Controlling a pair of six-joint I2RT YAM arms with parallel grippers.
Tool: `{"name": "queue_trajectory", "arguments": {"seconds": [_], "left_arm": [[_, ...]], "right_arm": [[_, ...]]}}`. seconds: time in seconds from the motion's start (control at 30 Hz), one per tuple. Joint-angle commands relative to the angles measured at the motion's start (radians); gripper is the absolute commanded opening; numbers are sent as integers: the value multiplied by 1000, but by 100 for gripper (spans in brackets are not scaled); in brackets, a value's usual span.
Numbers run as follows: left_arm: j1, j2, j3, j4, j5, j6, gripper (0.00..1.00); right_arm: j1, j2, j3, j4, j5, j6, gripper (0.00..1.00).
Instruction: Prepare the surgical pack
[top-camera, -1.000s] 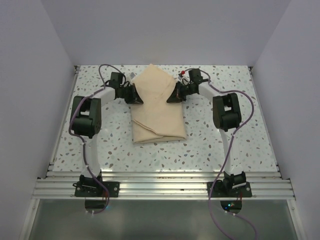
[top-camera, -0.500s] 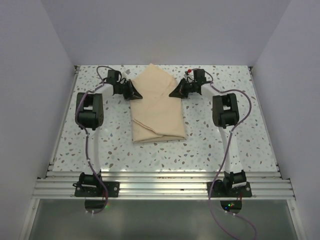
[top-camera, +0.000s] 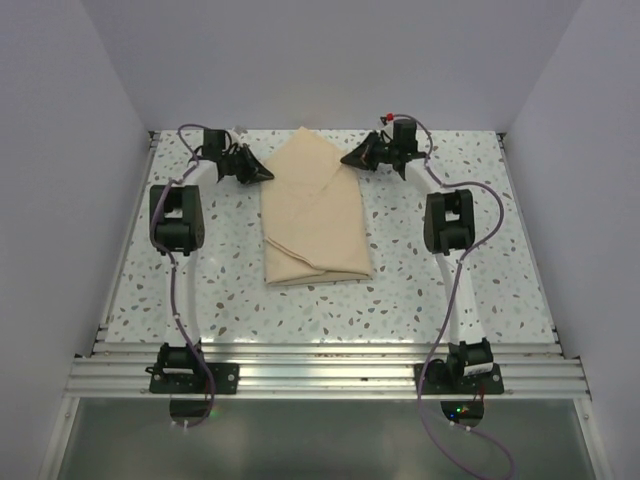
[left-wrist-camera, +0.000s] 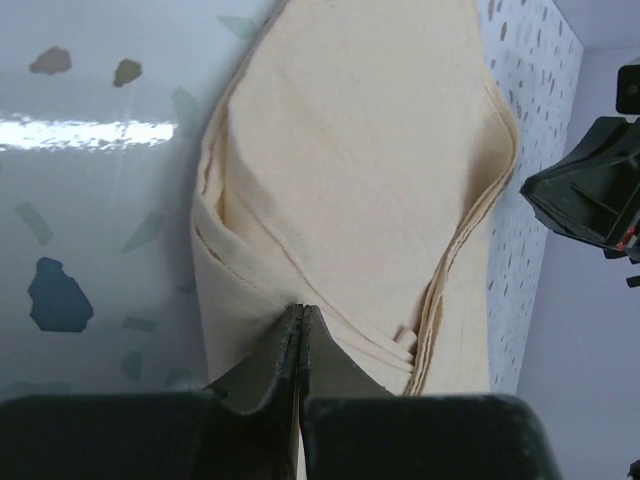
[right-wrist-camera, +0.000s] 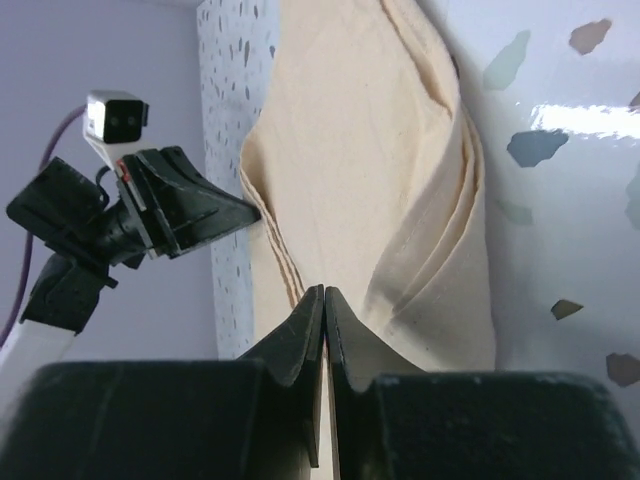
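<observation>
The surgical pack (top-camera: 315, 220) is a tan folded bundle lying lengthwise in the middle of the table, its far end tapering to a point. My left gripper (top-camera: 268, 176) is shut, with its tips at the pack's far left edge. My right gripper (top-camera: 345, 160) is also shut, at the pack's far right edge. In the left wrist view the shut tips (left-wrist-camera: 301, 310) sit against layered folds of the pack (left-wrist-camera: 370, 150). The right wrist view shows its tips (right-wrist-camera: 324, 292) closed at the pack (right-wrist-camera: 350, 150). I cannot tell whether either gripper pinches any cloth.
The speckled table (top-camera: 450, 290) is walled in at the back and on both sides. Aluminium rails (top-camera: 320, 365) run along the near edge, by the arm bases. Each wrist camera sees the opposite gripper across the pack: the right one (left-wrist-camera: 590, 190) and the left one (right-wrist-camera: 190, 215).
Both grippers have slid from the pack's mid sides toward the far end of the table and stayed shut. The pack has not visibly moved.
</observation>
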Motion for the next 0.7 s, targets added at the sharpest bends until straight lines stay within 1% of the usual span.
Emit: {"name": "queue_trajectory", "arguments": {"seconds": [0.0,0.1,0.17,0.23,0.3,0.33,0.37,0.4,0.43,0.47,0.5,0.53,0.57,0.6,0.67], "left_arm": [[10,83,23,0,-6,-79,1],[10,124,51,-30,-20,-95,1],[37,142,86,-81,-37,-92,1],[50,135,89,-86,-51,-95,1],[60,126,94,-81,-46,-93,2],[67,117,97,-75,-41,-84,6],[69,85,94,-60,-34,-77,19],[69,65,89,-28,-29,-66,25],[70,40,66,-11,-28,-47,30],[69,-18,49,11,-31,-38,39],[70,-46,20,37,-49,-29,41],[72,-89,13,37,-64,-3,44],[73,-106,5,37,-80,9,47],[75,-118,-3,36,-106,22,47],[79,-124,-1,31,-124,37,50]], "right_arm": [[1,77,57,-23,55,58,6],[0,100,43,-84,116,51,5],[0,105,43,-127,148,38,5],[-5,97,60,-190,184,2,5],[-8,85,64,-192,192,-28,6],[-8,74,71,-183,184,-35,7],[-9,71,90,-174,172,-40,8],[-9,66,101,-169,143,-46,10],[-11,51,110,-158,130,-49,14],[-14,36,109,-151,121,-52,17],[-14,19,101,-148,124,-69,19],[-17,-28,88,-143,132,-78,24],[-20,-52,50,-138,136,-86,26],[-28,-76,34,-135,142,-100,29],[-35,-119,8,-154,168,-121,40]]}}
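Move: My shut left fingertips sit just over the wrapped pack's far left edge, about 2 cm above it and 1 cm short; the far flap's tip lies some 15 cm ahead and 7 cm right, the near fold about 24 cm back and 5 cm right. From my right hand the pack's far right edge is roughly 1 cm right and 4 cm below, the flap tip around 11 cm ahead and 9 cm left. I dip both shut grippers onto the far side edges of the wrap, my left hand down about 2 cm and my right nearly 5 cm, and stay low briefly. Then I spread the fingers, left about halfway, right to about a third; the left rises some 4 cm and swings out to the left, while the right eases up about 2 cm and slightly right. ##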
